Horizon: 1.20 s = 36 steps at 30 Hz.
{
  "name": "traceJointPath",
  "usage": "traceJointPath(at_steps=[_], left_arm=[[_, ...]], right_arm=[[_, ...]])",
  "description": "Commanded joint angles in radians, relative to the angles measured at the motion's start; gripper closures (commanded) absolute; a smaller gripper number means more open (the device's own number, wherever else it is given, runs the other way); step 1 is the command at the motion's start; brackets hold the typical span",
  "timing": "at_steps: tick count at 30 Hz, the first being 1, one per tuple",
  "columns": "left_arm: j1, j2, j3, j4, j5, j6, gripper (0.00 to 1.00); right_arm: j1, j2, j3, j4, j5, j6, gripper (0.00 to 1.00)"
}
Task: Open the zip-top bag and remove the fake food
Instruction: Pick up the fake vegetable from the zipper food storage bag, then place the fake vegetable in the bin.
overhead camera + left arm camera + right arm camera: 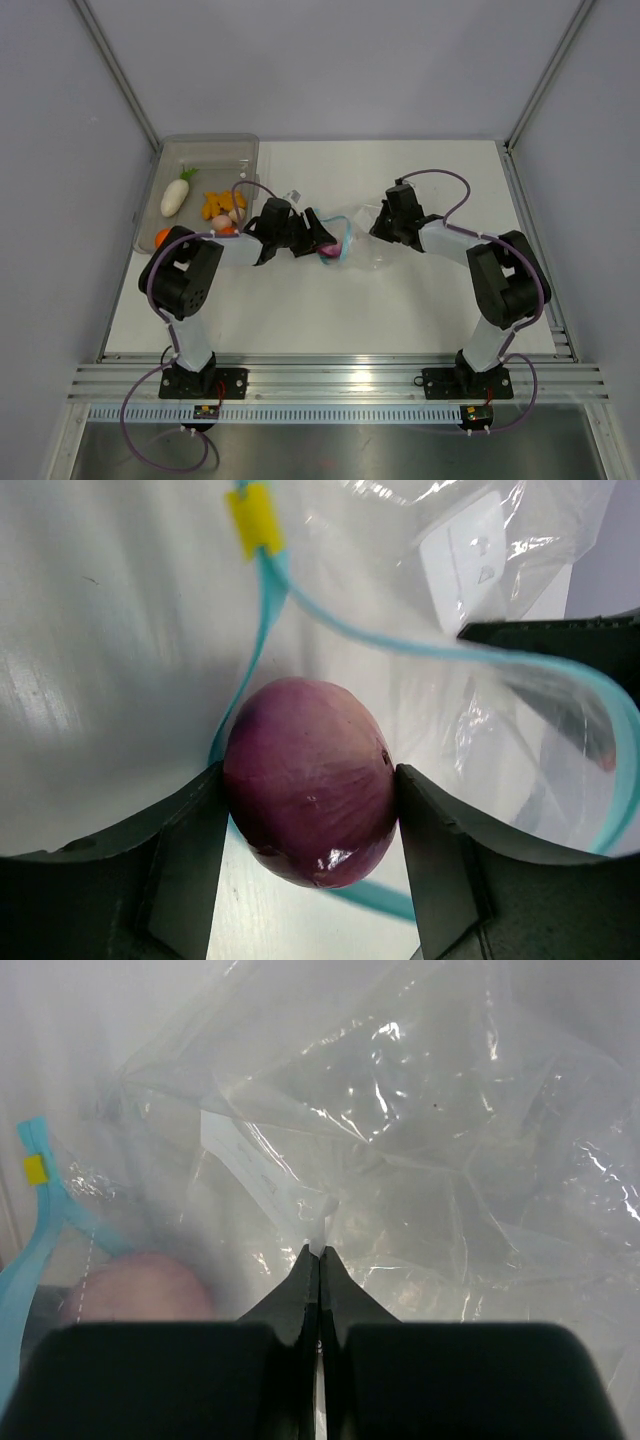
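The zip-top bag (368,248) lies crumpled at mid-table, its light blue zip strip (262,630) open in a loop. My left gripper (310,815) is shut on the purple onion (310,780) at the bag's mouth, one finger (185,840) on each side. From above, the onion (328,253) shows just past that gripper (320,240). My right gripper (319,1252) is shut on a fold of the clear bag film (420,1140), at the bag's far side (378,228). Other fake food lies in the tray: a white radish (176,195), orange and yellow pieces (218,205) and a pinkish egg (222,222).
The smoky-grey tray (205,148) stands at the back left of the white table, close to the left arm's elbow. A yellow slider (255,518) sits on the zip strip. Grey walls close in the table on three sides.
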Motion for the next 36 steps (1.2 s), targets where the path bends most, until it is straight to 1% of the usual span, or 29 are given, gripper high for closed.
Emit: traceJointPath(at_steps=[1,3,8,12,15,18,19,21,22,23,28,31,34,36], left_arm=[[0.006,-0.077,0.023,-0.024,-0.003,0.042,0.55],[0.014,-0.121,0.023,-0.043,-0.016,0.058,0.55],[0.019,-0.244,0.017,-0.136,-0.115,0.127,0.55],[0.026,-0.327,0.013,-0.205,-0.182,0.149,0.55],[0.062,-0.382,0.013,-0.273,-0.225,0.152,0.55],[0.131,-0.431,0.0,-0.293,-0.224,0.131,0.55],[0.175,-0.442,-0.002,-0.319,-0.205,0.12,0.55],[0.219,-0.472,0.004,-0.34,-0.193,0.112,0.55],[0.265,-0.485,0.006,-0.363,-0.191,0.109,0.55],[0.287,-0.497,0.013,-0.375,-0.194,0.108,0.55],[0.425,-0.534,0.044,-0.417,-0.161,0.057,0.55],[0.468,-0.535,0.066,-0.443,-0.188,0.049,0.54],[0.479,-0.52,0.089,-0.48,-0.248,0.055,0.54],[0.532,-0.494,0.108,-0.5,-0.248,0.049,0.54]], right_arm=[[-0.035,-0.06,-0.017,0.009,0.056,0.006,1.0],[-0.042,-0.063,-0.014,0.007,0.071,-0.003,1.0],[-0.044,-0.051,0.001,-0.005,0.09,-0.006,1.0],[-0.044,-0.051,0.006,-0.008,0.097,-0.014,1.0],[-0.044,-0.052,0.006,-0.008,0.094,-0.016,1.0],[-0.044,-0.051,0.009,-0.004,0.084,-0.016,1.0],[-0.042,-0.051,0.012,-0.005,0.08,-0.014,1.0],[-0.042,-0.051,0.012,-0.005,0.079,-0.017,1.0],[-0.044,-0.049,0.012,-0.002,0.086,-0.017,1.0],[-0.044,-0.046,0.012,0.002,0.093,-0.016,1.0],[-0.042,0.006,0.096,-0.059,0.103,-0.025,1.0],[-0.044,0.026,0.128,-0.05,0.111,-0.028,1.0],[-0.042,0.07,0.196,-0.065,0.105,-0.032,1.0],[-0.044,0.113,0.251,-0.074,0.102,-0.039,1.0]])
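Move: My left hand already has the purple onion, in the bag's open mouth just off the table; the box it goes to has its middle about 32 cm to the left and some 13 cm farther out, at nearly the same height. Inside the box, the orange pumpkin is about 25 cm left and 2 cm ahead of this hand, the egg about 27 cm left and 6 cm ahead. From my right hand, pinching the bag, the onion is about 11 cm left and 3 cm back. Keeping the onion pinched, my left hand lifts it clear of the bag's mouth, nearly straight up about 10 cm, then swings it left some 20 cm and slightly forward towards the box, turning about 35 degrees counter-clockwise. My right hand, still pinching the bag, first draws about 3 cm right, away from the onion, waits, then eases forward and a little up. ##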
